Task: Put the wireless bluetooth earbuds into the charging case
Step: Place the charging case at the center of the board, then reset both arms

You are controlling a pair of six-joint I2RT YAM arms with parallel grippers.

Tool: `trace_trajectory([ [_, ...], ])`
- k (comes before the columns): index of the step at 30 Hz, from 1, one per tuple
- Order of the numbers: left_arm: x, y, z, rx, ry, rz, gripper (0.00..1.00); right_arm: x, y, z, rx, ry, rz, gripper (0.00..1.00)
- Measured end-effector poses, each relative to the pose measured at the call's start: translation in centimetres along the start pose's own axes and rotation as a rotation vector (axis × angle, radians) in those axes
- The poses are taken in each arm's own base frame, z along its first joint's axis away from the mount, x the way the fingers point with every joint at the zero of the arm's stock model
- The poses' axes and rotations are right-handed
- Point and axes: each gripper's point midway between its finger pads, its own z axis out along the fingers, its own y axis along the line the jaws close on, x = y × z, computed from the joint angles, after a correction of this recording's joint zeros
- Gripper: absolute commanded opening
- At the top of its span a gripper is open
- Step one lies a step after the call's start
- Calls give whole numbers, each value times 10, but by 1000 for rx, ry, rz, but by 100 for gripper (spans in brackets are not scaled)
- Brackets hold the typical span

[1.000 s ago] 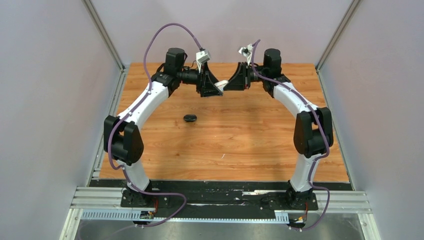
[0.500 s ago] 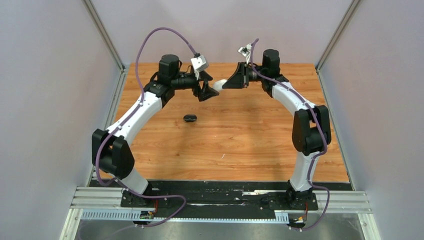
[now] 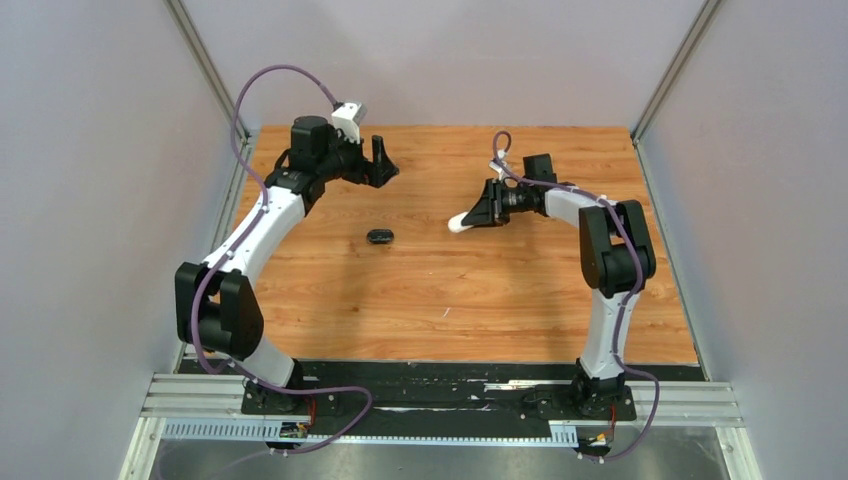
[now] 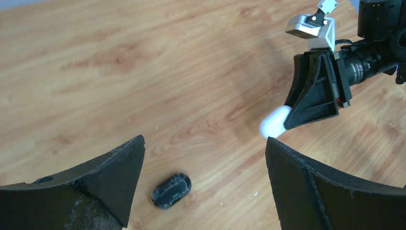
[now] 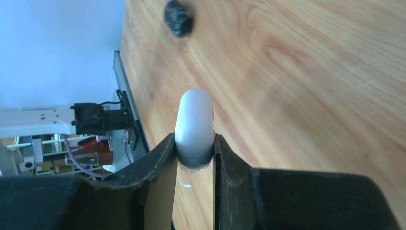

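My right gripper (image 3: 480, 214) is shut on a white pebble-shaped charging case (image 3: 458, 223), holding it low over the middle of the table. In the right wrist view the case (image 5: 194, 120) sticks out past the fingers (image 5: 160, 158), pinched at its lower end. My left gripper (image 3: 384, 162) hangs open and empty at the back left, well apart from the white case (image 4: 274, 120). A black pebble-shaped case (image 3: 380, 236) lies on the wood, below the left gripper's (image 4: 203, 141) wide jaws. No earbuds show in any view.
The wooden table (image 3: 500, 290) is walled at the back and on both sides. The black case (image 4: 171, 190) also shows far ahead in the right wrist view (image 5: 178, 18). A metal rail (image 3: 450, 400) with the arm bases runs along the near edge.
The two grippers met over the back centre with the white case between them. The left gripper opened, let go and swung back left; the right arm came down and forward with the case.
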Motion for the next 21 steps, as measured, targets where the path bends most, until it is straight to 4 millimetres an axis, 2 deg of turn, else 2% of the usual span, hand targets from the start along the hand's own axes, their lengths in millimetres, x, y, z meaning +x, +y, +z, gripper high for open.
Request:
trace_trajectory([
  [3, 22, 10, 1, -56, 56, -69, 100, 4, -25, 11, 37, 23, 52, 2],
  [5, 27, 15, 2, -84, 70, -101, 100, 10, -42, 18, 66, 39, 89, 4],
  [7, 29, 21, 1, -108, 74, -130, 100, 19, -56, 22, 90, 57, 133, 15],
  [10, 31, 30, -1, -138, 77, -162, 100, 20, -57, 23, 86, 63, 144, 68],
  [11, 33, 32, -1, -143, 82, -171, 100, 18, -59, 23, 103, 58, 144, 92],
  [12, 36, 35, -1, -151, 90, -180, 100, 16, -60, 23, 115, 54, 148, 99],
  [14, 42, 40, 1, -162, 108, -194, 100, 7, -51, 19, 117, 40, 145, 100],
  [17, 54, 47, 4, -185, 141, -201, 100, -9, -54, 7, 229, -13, 80, 100],
  [19, 60, 54, 5, -212, 158, -183, 100, -17, -57, -9, 297, -49, 66, 100],
  [21, 61, 60, 4, -236, 163, -151, 100, -29, -60, -35, 401, -105, 72, 100],
])
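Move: The right hand holds the white charging case by one end, its middle about 2 cm left of the finger pads. The bare spot in the centre of the board where it goes lies some 8 cm below that hand, 2 cm to its left and 1 cm ahead. The black case lies level with the hand, about 19 cm to its left and 8 cm down. From the left hand the spot is roughly 13 cm right, 4 cm back and 24 cm down. Still pinching the white case, the right hand lowers it about 6 cm almost straight down to the board, then opens wide and lets go. It backs off to its right about 5 cm, drawing some 4 cm up and 3 cm forward, the fingers tipping further down and swinging clockwise. Meanwhile the empty, open left hand sinks about 7 cm and drifts 4 cm left. ##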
